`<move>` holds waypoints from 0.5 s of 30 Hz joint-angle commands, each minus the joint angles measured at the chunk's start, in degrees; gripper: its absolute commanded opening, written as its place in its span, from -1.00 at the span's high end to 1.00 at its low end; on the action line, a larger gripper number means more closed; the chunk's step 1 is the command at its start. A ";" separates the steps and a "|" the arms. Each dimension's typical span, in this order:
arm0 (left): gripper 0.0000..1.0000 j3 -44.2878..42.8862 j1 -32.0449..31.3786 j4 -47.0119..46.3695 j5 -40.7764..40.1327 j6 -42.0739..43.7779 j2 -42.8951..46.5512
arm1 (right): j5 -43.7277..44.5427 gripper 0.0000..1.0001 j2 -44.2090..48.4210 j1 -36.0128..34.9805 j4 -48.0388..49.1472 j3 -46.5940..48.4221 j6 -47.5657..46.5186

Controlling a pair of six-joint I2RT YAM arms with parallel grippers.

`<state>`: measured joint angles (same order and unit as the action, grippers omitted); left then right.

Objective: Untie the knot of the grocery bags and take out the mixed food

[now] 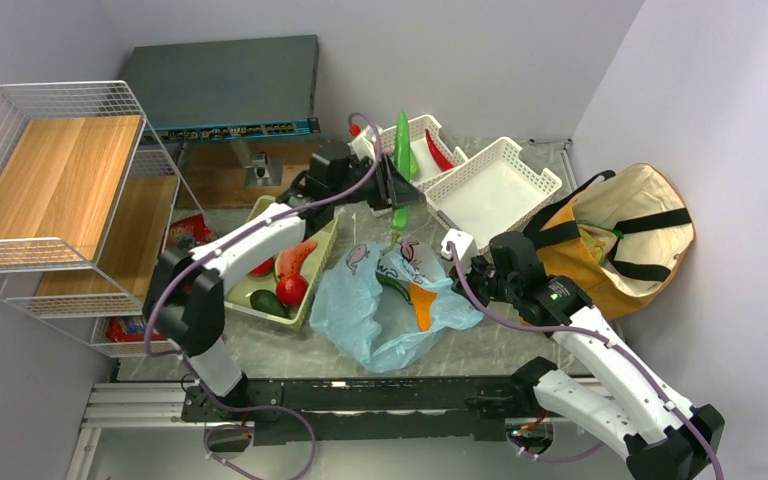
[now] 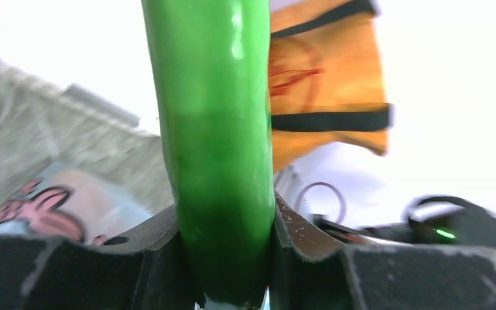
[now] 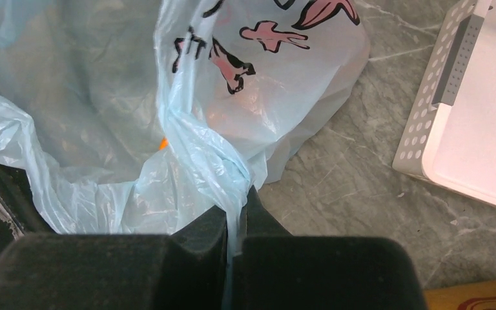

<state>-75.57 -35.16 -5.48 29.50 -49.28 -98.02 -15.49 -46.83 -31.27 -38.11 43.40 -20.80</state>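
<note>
My left gripper (image 1: 397, 190) is shut on a long green chili pepper, held upright above the table's middle; it fills the left wrist view (image 2: 216, 129). My right gripper (image 1: 468, 262) is shut on a twisted handle of the light-blue plastic bag (image 3: 226, 174). That bag (image 1: 380, 300) lies open at the table's front, an orange carrot (image 1: 422, 305) showing in its mouth. The mustard-brown tote (image 1: 610, 240) lies open at the right. A green tray (image 1: 315, 290) holds a red apple (image 1: 291, 290), a dark avocado (image 1: 266, 303) and a watermelon slice (image 1: 297, 257).
Two white perforated baskets (image 1: 490, 190) stand at the back; one holds a thin red chili (image 1: 438, 150). A wire shelf rack (image 1: 50, 190) stands at the left, with a red snack pack (image 1: 188, 230) beside it and another red pack (image 1: 125, 328) under it.
</note>
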 commanded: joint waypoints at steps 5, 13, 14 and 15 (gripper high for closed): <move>0.98 -2.83 0.91 -18.34 12.05 -9.90 7.14 | -0.36 1.00 -0.22 0.07 3.00 0.90 1.36; 1.00 -34.29 1.32 17.34 -1.07 27.51 -2.71 | -0.63 1.00 -0.69 0.10 2.92 1.52 0.86; 1.00 -38.88 1.36 21.78 -4.67 36.09 -5.91 | -0.74 1.00 -0.52 0.05 2.83 1.45 0.77; 1.00 -42.96 1.32 24.83 -8.43 43.30 -9.29 | -0.64 1.00 -0.40 0.06 2.78 1.51 0.85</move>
<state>-102.24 -34.22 -2.52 34.37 -39.59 -99.83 -15.53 -47.99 -31.27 -37.34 43.40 -19.97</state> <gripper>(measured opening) 0.388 0.008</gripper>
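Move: Some 22 cm ahead of the left hand, nearly in line with it and about 20 cm below, stands the vegetable basket, the likely place for the long green vegetable it already holds. The empty basket is roughly 14 cm ahead and 22 cm to the right, also 20 cm down; the grocery bag sits about 14 cm back, 3 cm left and 17 cm below. From the right hand the vegetable basket lies some 36 cm ahead, 9 cm left and 11 cm lower. Rising fast by about 18 cm with the long green vegetable still pinched, the left hand carries it up and away from the bag, first drifting back some 4 cm, then swinging forward about 5 cm as the wrist tips upward, nearly 30 degrees in all. The right hand stays put, keeping its pinch on the bag's rim. ##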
